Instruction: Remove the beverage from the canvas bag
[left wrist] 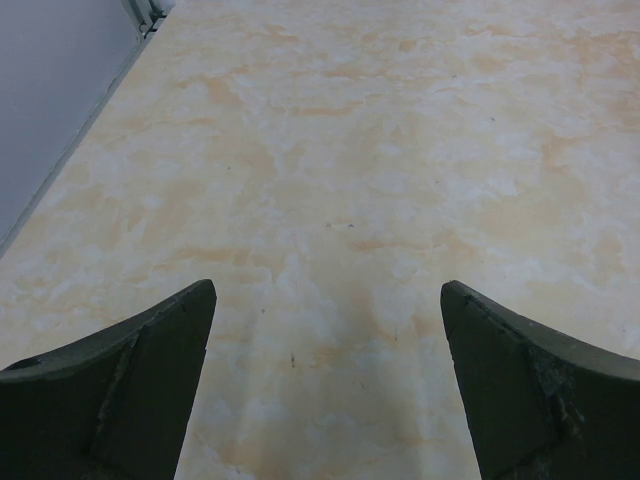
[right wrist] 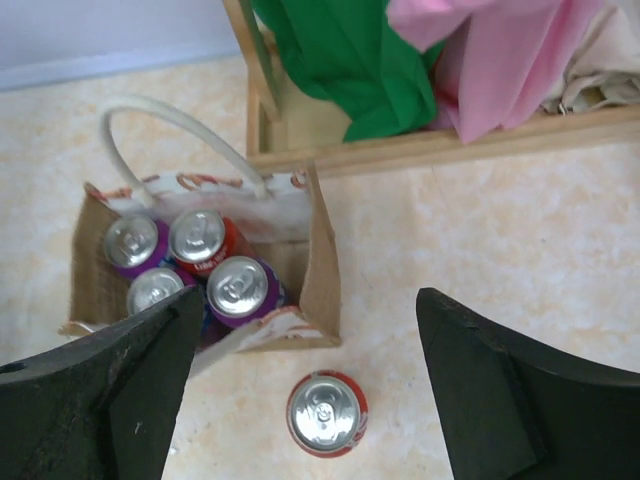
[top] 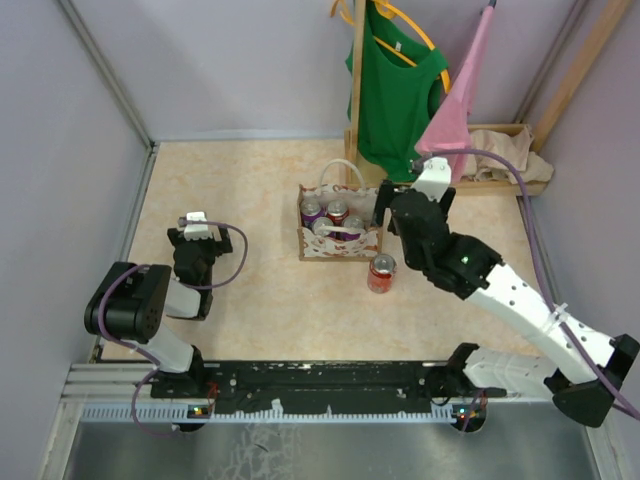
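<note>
The canvas bag (top: 340, 243) stands upright mid-table, cream with a red print and white loop handles (right wrist: 170, 130). Inside the canvas bag (right wrist: 322, 262) stand several cans: purple ones (right wrist: 238, 290) and a red one (right wrist: 200, 238). One red beverage can (top: 381, 273) stands upright on the table just outside the bag's near right corner. My right gripper (top: 392, 225) hovers above that red can (right wrist: 327, 412), open, holding nothing (right wrist: 310, 297). My left gripper (top: 195, 240) rests at the left, open over bare table (left wrist: 327, 288).
A wooden rack (top: 356, 90) at the back right holds a green shirt (top: 395, 85) and a pink cloth (top: 462, 95). A beige cloth (top: 510, 160) lies in its tray. Grey walls close in the table on the left, back and right.
</note>
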Controlling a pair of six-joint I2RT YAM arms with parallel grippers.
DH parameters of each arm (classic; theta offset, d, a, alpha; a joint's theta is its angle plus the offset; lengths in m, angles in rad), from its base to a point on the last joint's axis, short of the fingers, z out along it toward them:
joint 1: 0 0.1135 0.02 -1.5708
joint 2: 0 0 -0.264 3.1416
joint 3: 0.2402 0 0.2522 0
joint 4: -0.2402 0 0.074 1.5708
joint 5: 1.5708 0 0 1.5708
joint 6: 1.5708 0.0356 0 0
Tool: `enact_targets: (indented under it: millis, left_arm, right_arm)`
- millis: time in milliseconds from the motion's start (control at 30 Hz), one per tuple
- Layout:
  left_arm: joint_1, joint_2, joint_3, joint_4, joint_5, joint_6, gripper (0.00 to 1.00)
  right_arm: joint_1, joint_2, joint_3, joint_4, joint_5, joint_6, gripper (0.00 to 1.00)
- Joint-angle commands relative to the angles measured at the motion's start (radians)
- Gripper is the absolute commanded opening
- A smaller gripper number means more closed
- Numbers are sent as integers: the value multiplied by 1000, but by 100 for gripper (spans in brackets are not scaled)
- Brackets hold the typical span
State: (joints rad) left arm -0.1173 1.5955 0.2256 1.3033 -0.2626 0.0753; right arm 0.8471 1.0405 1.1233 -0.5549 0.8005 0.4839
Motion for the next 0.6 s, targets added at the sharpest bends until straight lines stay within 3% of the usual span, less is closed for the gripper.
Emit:
enact_targets:
  millis: [0, 333, 567]
  left_arm:
    - [0, 7, -6, 44, -7, -9, 100]
    - [0, 7, -6, 43, -7, -10, 100]
    - [1, 7, -6, 43, -7, -10, 100]
  right_arm:
    - [8, 58, 93, 118, 46, -133, 84]
    - [-115, 384, 381, -19, -302, -184, 83]
    - [-138, 494, 358, -46, -396, -202, 89]
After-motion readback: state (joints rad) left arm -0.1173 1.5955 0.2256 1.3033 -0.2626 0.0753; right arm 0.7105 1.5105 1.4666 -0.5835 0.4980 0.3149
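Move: The purple can nearest the bag's right end stands about 7 cm ahead of the right hand, 8 cm to its left and some 20 cm below. The bag's red can is about 12 cm ahead and 12 cm left of the hand, the front-left purple can 7 cm ahead and 15 cm left, and the set-down red can 1 cm back and 2 cm left, all similarly low. From the idle left hand the aimed-at can lies about 32 cm right, level fore-and-aft and in height. Leaving the set-down red can behind, the open and empty right hand swings forward and left by roughly 11 cm in all to over the right-hand part of the canvas bag, first still rising some 3 cm, then sinking about 7 cm towards the cans. As it comes across, the fingers stay wide and tip down by some 10 degrees while the wrist turns a similar amount counter-clockwise, and nothing in the bag is touched yet. ##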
